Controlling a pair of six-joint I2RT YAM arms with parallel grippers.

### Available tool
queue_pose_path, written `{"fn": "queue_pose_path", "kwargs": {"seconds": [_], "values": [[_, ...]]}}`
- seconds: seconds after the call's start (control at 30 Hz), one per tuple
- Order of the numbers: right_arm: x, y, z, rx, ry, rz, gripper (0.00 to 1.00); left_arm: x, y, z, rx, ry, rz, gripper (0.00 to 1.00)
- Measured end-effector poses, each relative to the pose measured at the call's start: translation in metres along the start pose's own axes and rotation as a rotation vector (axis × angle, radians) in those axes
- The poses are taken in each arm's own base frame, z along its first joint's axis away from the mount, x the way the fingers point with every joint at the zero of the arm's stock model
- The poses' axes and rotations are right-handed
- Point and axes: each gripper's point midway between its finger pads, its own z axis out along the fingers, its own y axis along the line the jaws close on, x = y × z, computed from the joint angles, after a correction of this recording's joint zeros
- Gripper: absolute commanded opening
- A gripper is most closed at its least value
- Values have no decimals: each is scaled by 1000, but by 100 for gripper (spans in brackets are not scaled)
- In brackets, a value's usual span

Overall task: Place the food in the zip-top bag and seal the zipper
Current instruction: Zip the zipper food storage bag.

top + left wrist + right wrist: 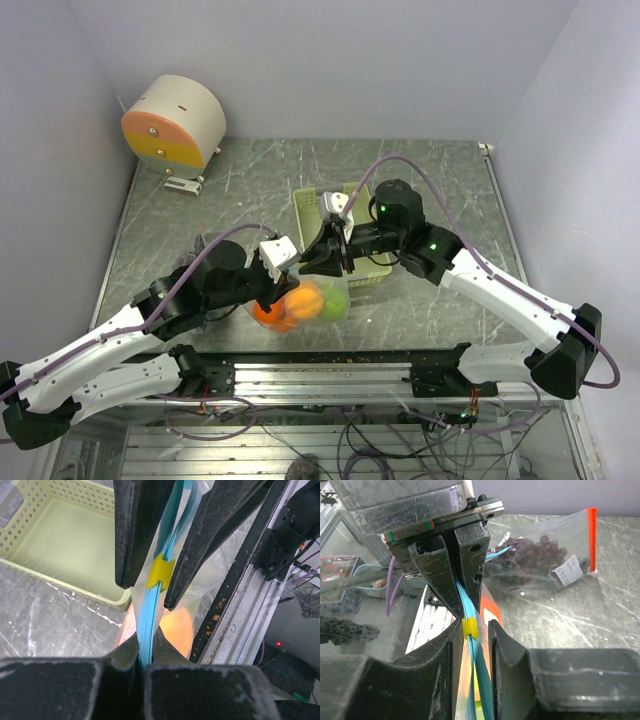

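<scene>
The zip-top bag [318,300] hangs between my two grippers just behind the near rail. It holds round orange fruits [298,303] and a green piece [336,303]. My left gripper [273,292] is shut on the teal zipper [145,645] at one end of the mouth. My right gripper [333,262] is part open around the zipper's yellow slider [470,628], with a thin gap on one side. The slider also shows in the left wrist view [161,573]. An orange fruit [176,626] shows through the plastic. The purple grapes [532,555] lie in a separate clear bag on the table.
The pale yellow-green basket [312,203] stands just behind the bag and shows empty in the left wrist view [60,535]. The metal rail [240,615] runs close under the bag. A round cream and orange device [175,122] sits at the back left.
</scene>
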Motion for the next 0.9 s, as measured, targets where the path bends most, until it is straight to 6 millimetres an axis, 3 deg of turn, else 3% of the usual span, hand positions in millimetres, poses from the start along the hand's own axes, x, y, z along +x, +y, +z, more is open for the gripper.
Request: {"fn": "queue_pose_path", "kwargs": {"seconds": [0.27,0.63,0.9], "values": [[-1,-1,-5,35,7,-17,0,-3,0,-1,0,-6,0,7],[0,2,-11,74,5,-30,0,-4,2,-3,-13,-12,0,7],[-15,4,-20,125,-30,-94,0,-18,6,-28,-48,-58,4,7]]}}
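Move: The yellow zipper slider sits practically at the right hand's finger point, between its still-open tips. From the left hand, which already grips the blue zipper, the slider is about 2 cm ahead, 4 cm right and 3 cm up. From the right hand, the bagged orange is some 6 cm back and 12 cm down, and the green apple 7 cm back, 6 cm right and 13 cm down. The basket's middle is 6 cm ahead of that hand, 8 cm right and roughly 25 cm down. Right fingers pinch slider, then draw it up and right; left, still gripping zipper, rises leftward about 3 cm. ##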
